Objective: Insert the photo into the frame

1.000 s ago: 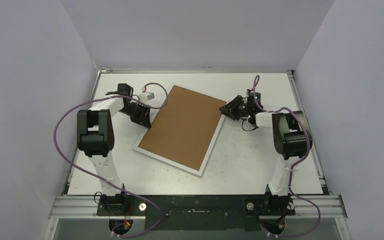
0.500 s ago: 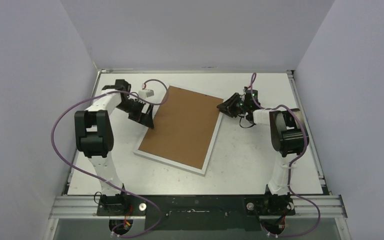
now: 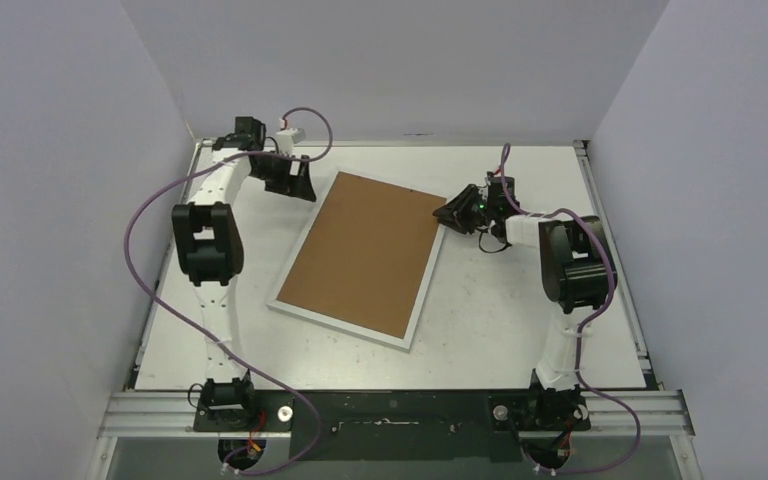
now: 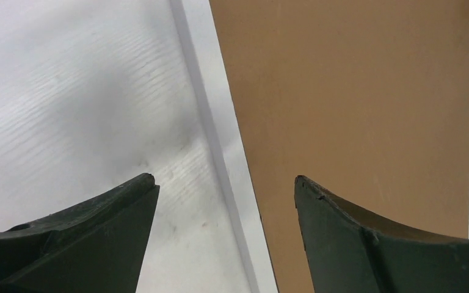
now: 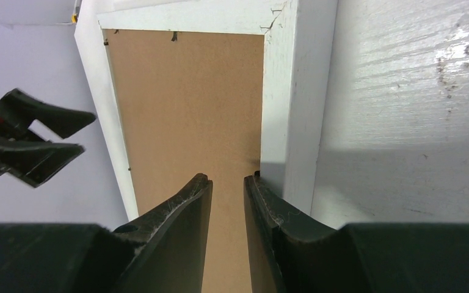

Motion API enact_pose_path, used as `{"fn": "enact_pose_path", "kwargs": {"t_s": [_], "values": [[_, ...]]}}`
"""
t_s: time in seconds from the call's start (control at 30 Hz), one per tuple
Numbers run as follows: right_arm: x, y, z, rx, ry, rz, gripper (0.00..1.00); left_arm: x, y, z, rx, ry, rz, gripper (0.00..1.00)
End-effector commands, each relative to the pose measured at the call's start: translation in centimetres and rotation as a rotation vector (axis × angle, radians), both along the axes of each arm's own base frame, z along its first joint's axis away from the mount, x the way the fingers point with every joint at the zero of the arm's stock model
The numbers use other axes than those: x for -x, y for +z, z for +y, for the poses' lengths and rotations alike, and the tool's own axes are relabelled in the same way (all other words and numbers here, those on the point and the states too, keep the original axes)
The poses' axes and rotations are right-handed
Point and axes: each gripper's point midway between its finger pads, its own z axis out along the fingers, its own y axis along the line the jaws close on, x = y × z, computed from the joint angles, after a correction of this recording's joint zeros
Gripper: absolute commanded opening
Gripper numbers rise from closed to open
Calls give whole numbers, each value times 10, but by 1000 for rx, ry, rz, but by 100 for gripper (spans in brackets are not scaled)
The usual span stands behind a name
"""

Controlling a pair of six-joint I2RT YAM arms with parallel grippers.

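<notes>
The frame (image 3: pixel 422 290) lies face down and slanted mid-table, a brown backing board (image 3: pixel 365 250) filling its back. The photo is hidden. My left gripper (image 3: pixel 300 185) hovers open just off the frame's far-left corner; in the left wrist view its gripper (image 4: pixel 225 178) straddles the white frame edge (image 4: pixel 220 134) beside the board (image 4: pixel 354 91), holding nothing. My right gripper (image 3: pixel 447 217) sits at the frame's far-right corner. Its jaws (image 5: pixel 228 177) stand a narrow gap apart over the board (image 5: pixel 183 104), by the white frame border (image 5: pixel 290 122), with nothing between them.
Grey enclosure walls close in the white table (image 3: pixel 520 320) on three sides, with a raised rim along the far edge. Purple cables (image 3: pixel 145 215) loop off both arms. A white connector (image 3: pixel 292 130) sits on the left arm's cable near the back wall.
My left gripper opened, let go of the frame's left edge and swung toward the far-left corner. The frame turned slightly. The right gripper stayed at its corner, shifting a little farther.
</notes>
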Motion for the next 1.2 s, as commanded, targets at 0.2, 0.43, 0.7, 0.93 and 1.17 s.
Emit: {"fn": "enact_pose_path", "kwargs": {"t_s": [0.2, 0.43, 0.7, 0.93, 1.17], "values": [[0, -15, 8, 18, 27, 30, 28, -44, -25, -48, 30, 38, -11, 59], [-1, -15, 10, 12, 38, 29, 28, -44, -42, -56, 16, 26, 13, 44], [-2, -15, 12, 8, 47, 30, 28, -32, -50, -59, 15, -11, 33, 34], [-1, -18, 11, 16, 54, 40, 28, -30, -60, -55, -4, -5, 45, 27], [-6, -18, 14, 10, 61, 38, 28, -20, -70, -58, -54, -70, 58, 0]]}}
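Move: The left hand, open, hovers just outside the frame's left rail; the spot on that rail it goes for lies about 3 cm ahead, 4 cm to its right and 7 cm below. The frame's far left corner is some 10 cm ahead and 8 cm to the right, and the brown backing board's middle about 11 cm back and 15 cm to the right, both equally low. From the right hand the rail spot is roughly 29 cm left, 4 cm ahead and 3 cm below. Left hand sinks about 6 cm, swinging right and forward, and closes its fingers across the frame's left rail. ##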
